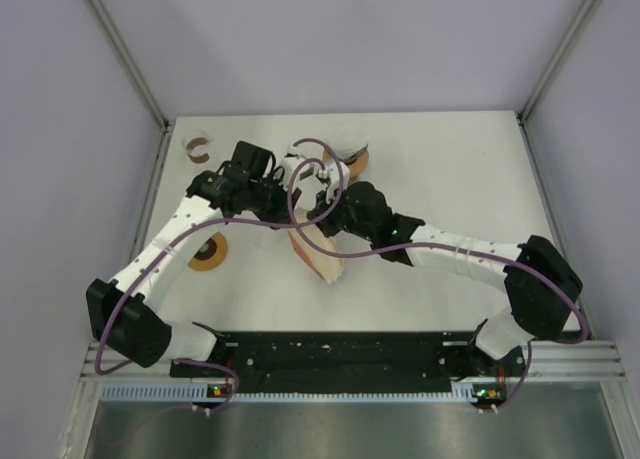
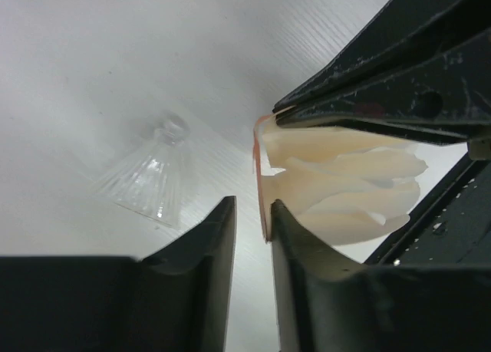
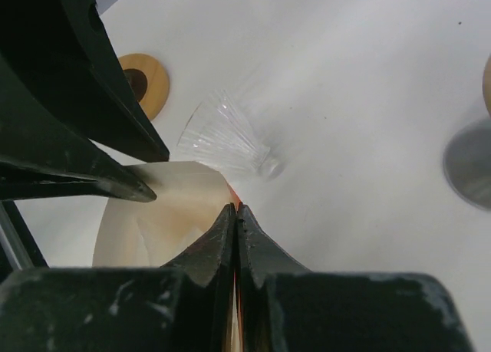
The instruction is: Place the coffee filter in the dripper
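The coffee filter point(image 2: 345, 183) is a cream paper cone with an orange-tinted rim, held above the table between the two arms point(image 1: 322, 257). My right gripper point(image 3: 236, 208) is shut on its rim. My left gripper point(image 2: 252, 206) stands slightly open, with bare table showing through the gap. The filter's rim touches the tip of its right finger point(image 2: 280, 214). The dripper point(image 2: 153, 176) is a clear ribbed glass cone lying on its side on the white table. It lies just beyond the filter in the right wrist view point(image 3: 226, 137).
A wooden disc point(image 1: 208, 251) lies beyond the filter, also in the right wrist view point(image 3: 142, 80). Another wooden disc point(image 1: 355, 164) and a white cup point(image 1: 345, 139) sit at the back. A small ring point(image 1: 197, 149) lies at the back left. A grey round object point(image 3: 468, 168) shows at right.
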Controlling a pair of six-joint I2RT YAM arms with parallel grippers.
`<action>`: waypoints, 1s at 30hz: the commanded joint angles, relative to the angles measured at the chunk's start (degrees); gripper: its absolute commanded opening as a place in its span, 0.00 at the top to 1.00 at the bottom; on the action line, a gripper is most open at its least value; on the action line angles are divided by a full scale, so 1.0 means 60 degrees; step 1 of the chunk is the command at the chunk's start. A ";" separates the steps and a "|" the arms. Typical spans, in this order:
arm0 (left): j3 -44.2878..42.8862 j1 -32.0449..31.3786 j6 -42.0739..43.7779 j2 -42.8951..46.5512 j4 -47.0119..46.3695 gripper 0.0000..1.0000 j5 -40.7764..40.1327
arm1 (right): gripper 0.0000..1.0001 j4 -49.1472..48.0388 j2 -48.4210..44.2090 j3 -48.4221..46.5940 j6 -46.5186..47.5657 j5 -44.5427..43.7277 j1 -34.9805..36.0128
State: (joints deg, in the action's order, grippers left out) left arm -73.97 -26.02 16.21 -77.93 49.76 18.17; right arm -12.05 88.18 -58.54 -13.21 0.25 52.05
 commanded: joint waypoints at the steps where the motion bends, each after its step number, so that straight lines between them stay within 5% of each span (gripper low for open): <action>1: -0.0970 0.0059 -0.0240 0.0083 0.0276 0.59 -0.0609 | 1.00 0.0119 -0.0998 0.0088 0.0399 -0.1592 -0.0004; 5: -0.1440 0.0337 -0.0211 0.0302 0.0145 0.32 -0.1416 | 1.00 0.0616 -0.1892 0.0571 0.0503 -0.2472 -0.0368; 7: -0.1659 0.0615 -0.0167 0.0318 0.0086 0.26 -0.1607 | 1.00 0.0778 -0.2404 0.0981 0.0372 -0.2620 -0.0705; 18: -0.3578 0.4100 -0.1219 -0.1350 -0.0118 0.23 -0.1111 | 1.00 0.1643 -0.5482 0.3061 0.0078 -0.4011 -0.2813; 30: -0.4136 0.6299 -0.5043 -0.3007 -0.2461 0.26 -0.2557 | 1.00 -0.0522 -0.4635 0.4263 -0.0099 -0.4259 -0.5686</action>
State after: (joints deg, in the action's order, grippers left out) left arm -95.48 9.32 -4.14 -94.39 43.05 8.19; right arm -5.26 58.41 -33.91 -13.72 -22.48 20.62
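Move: Both hands are at the upper edge of the orange-and-white filter bag. The glass beaker stands about 21 cm ahead and 23 cm left of the left hand, 14 below; the clear plastic piece lies 2 ahead, 6 left, 17 below. For the right hand, the bare table patch is roughly 33 cm right, 5 ahead and 17 below; the dripper stands about 15 ahead and 8 right, 6 below. The left lets go, swinging left-forward towards the beaker; the right carries the bag about 30 cm right. ##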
